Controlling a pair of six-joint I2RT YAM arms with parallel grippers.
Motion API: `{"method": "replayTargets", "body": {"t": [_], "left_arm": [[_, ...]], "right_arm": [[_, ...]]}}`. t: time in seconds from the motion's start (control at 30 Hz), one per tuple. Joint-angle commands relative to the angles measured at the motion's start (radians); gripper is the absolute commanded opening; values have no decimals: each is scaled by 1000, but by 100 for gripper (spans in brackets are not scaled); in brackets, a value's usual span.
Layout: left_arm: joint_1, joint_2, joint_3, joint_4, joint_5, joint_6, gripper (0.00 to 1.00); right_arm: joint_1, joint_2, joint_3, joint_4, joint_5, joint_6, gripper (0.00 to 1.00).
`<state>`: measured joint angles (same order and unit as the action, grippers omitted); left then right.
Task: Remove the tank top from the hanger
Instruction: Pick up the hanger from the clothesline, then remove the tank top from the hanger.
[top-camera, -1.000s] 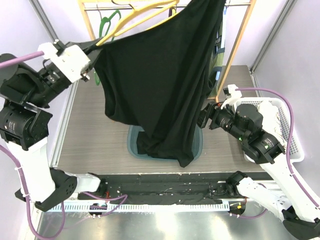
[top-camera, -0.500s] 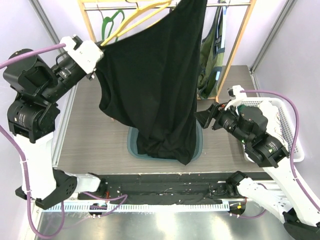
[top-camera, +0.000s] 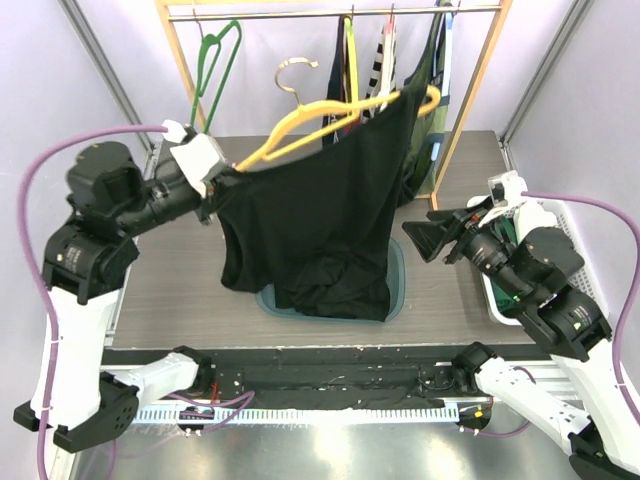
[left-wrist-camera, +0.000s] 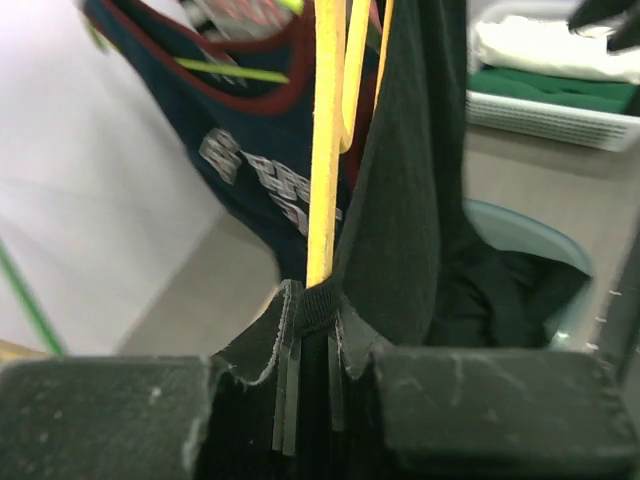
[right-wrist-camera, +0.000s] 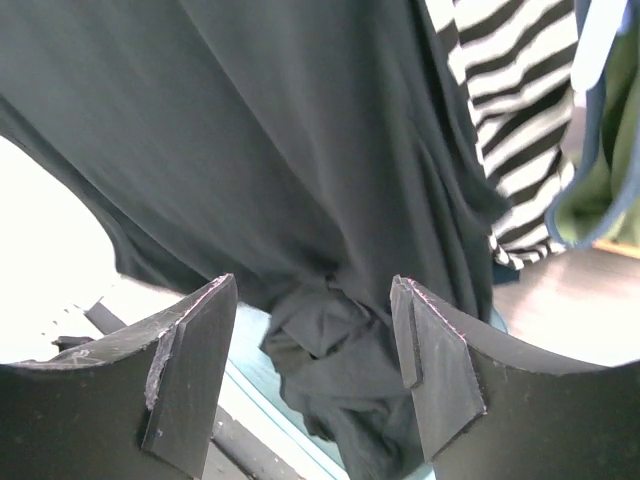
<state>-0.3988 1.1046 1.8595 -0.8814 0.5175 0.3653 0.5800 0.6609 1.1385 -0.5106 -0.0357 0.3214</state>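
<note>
The black tank top hangs from a yellow hanger, and its hem is bunched in the teal bin below. My left gripper is shut on the tank top's strap edge at the hanger's left end. In the left wrist view the pads pinch black fabric just under the yellow hanger. To the right of the garment my right gripper stands open, clear of the cloth. The right wrist view shows the right gripper with the hanging tank top and other garments beyond it.
A wooden rack holds a green hanger and other garments, including a striped one and a navy jersey. A white basket of folded clothes sits at the right, behind my right arm.
My left arm has dropped and swung inward, dragging the tank top and the yellow hanger down below the rail. The hem now piles in the bin. The right gripper has drawn back to the right.
</note>
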Motion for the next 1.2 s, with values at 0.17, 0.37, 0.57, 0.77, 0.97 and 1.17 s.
{"method": "replayTargets", "body": {"t": [0.17,0.37,0.57,0.77,0.97,1.17], "left_arm": [[-37,-54,-200,-5,148,-152,0],[-52,-52,-279,-22,157,-144,0],[-57,-55,-284,-86,156,-80,0],[-57,-71,-296,-96,154,-62,0],[-57,-91,-313,-136,161,-19,0],[-57,-114,-350,-145,144,4,0]], "right_arm": [[-3,12,52,50,-92,-13,71],[-3,37,35,95,-112,5,71],[-3,40,-17,119,-53,33,71],[-3,13,-108,148,31,51,71],[-3,-14,-140,195,115,53,72],[-3,-9,-114,230,119,71,69]]}}
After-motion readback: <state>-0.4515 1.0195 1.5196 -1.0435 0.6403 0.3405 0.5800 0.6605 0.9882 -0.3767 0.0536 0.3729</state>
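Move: I hold the yellow hanger by its left end with my left hand, the black tank top still on it. Its right end, which my right gripper goes for, lies about 28 cm right and 12 cm forward of my left hand, roughly level with it, and some 17 cm ahead of and 10 cm above my right hand. From my right hand, the olive top hangs about 25 cm ahead and 3 cm right, the striped top 25 cm ahead and 5 cm left. My left hand keeps its pinch on hanger and tank top and lowers them, about 13 cm in all, fast and then easing, drawing some 4 cm back and tipping 25 degrees down. My open right hand first shifts slightly back, up and left, then dips down and forward towards the hanger's right end, rising a little at the finish; it comes close without closing. ##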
